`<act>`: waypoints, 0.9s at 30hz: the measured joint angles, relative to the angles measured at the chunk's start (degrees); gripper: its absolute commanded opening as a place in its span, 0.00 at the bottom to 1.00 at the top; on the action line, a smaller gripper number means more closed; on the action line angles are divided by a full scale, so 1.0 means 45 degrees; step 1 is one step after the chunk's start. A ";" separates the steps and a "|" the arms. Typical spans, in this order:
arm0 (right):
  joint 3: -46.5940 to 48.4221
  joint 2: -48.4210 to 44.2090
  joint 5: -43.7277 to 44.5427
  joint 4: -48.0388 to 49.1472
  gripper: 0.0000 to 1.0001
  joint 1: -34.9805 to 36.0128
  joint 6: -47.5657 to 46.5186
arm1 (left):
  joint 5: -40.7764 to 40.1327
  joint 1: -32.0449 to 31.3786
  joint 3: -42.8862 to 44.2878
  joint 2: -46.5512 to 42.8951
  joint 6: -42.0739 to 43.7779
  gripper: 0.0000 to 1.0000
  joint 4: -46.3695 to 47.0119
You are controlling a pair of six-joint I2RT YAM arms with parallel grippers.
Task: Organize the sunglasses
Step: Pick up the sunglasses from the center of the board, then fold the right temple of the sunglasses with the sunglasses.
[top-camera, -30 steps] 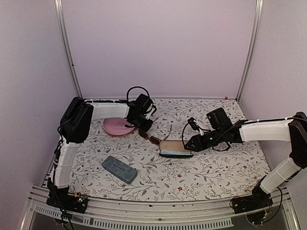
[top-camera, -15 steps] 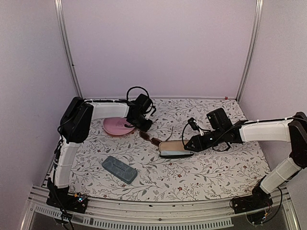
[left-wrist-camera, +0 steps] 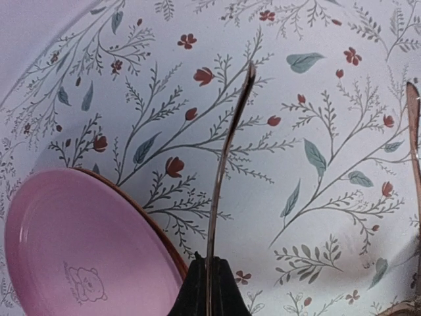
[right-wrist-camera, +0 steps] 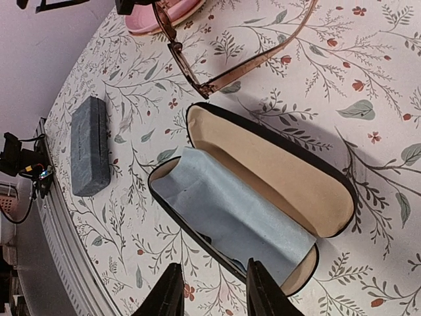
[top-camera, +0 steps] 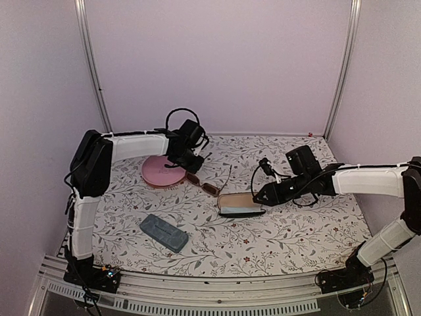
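Observation:
The reddish-brown sunglasses (top-camera: 204,185) hang above the table between the pink plate and the open case, arms spread. My left gripper (top-camera: 187,158) is shut on one thin arm (left-wrist-camera: 223,164) of them, which runs up out of the closed fingertips (left-wrist-camera: 209,289). The frame and dark lenses (right-wrist-camera: 197,72) show at the top of the right wrist view. My right gripper (right-wrist-camera: 214,296) stands open at the near rim of the black hard case (right-wrist-camera: 276,171), which lies open with a tan lining and a blue cloth (right-wrist-camera: 230,210) inside. Nothing is between its fingers.
A pink plate (top-camera: 161,172) sits just left of the left gripper, close under it in the wrist view (left-wrist-camera: 72,250). A grey-blue rectangular case (top-camera: 164,232) lies at the front left. Walls and metal posts enclose the flowered table (top-camera: 289,237).
The left gripper closed on the sunglasses' arm and drew up, back and left towards the plate, lifting the glasses with it. The right arm barely moved.

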 measured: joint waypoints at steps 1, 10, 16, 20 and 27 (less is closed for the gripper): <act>0.0068 -0.0044 0.0000 -0.0024 0.36 0.0000 0.0000 | -0.0078 0.0000 -0.0024 -0.0160 0.0005 0.00 0.0010; 0.1001 -0.0160 -0.0034 -0.0170 0.37 0.0029 0.0121 | -0.0704 0.0019 -0.1457 -0.2652 -0.0112 0.00 0.0699; 0.1336 -0.0233 0.0073 0.0287 0.37 0.0350 0.0690 | 0.0068 -0.0034 -0.5027 -0.5872 -0.0806 0.00 0.2516; 0.1452 -0.0228 0.0165 0.1035 0.37 0.0894 0.1297 | 0.0452 -0.0291 -0.7174 -0.7529 -0.1496 0.00 0.3745; 0.1773 0.0287 0.0257 0.2239 0.39 0.2239 0.2069 | 0.0879 -0.1370 -0.9471 -0.9029 -0.2710 0.00 0.5197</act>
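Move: The sunglasses are already pinched by their left temple in the left fingers, their middle about 4 cm back and 4 cm right of that hand and level with it. The pink plate lies some 12 cm to its left, 2 cm farther out, and the open glasses case 12 cm back and 15 cm right. From the right hand the sunglasses' middle is about 14 cm ahead, 14 cm left and 5 cm below; the case is 7 cm ahead, 4 cm left and 9 cm below. The sunglasses, still pinched by the left temple, are carried straight up about 10 cm and then drawn back some 12 cm by the left hand, which rolls about 25 degrees, its left side dipping. The right hand, fingers kept partly open and empty, rises 8 cm, then sweeps 8 cm left towards the free side of the sunglasses, its left side tilting up slightly. ##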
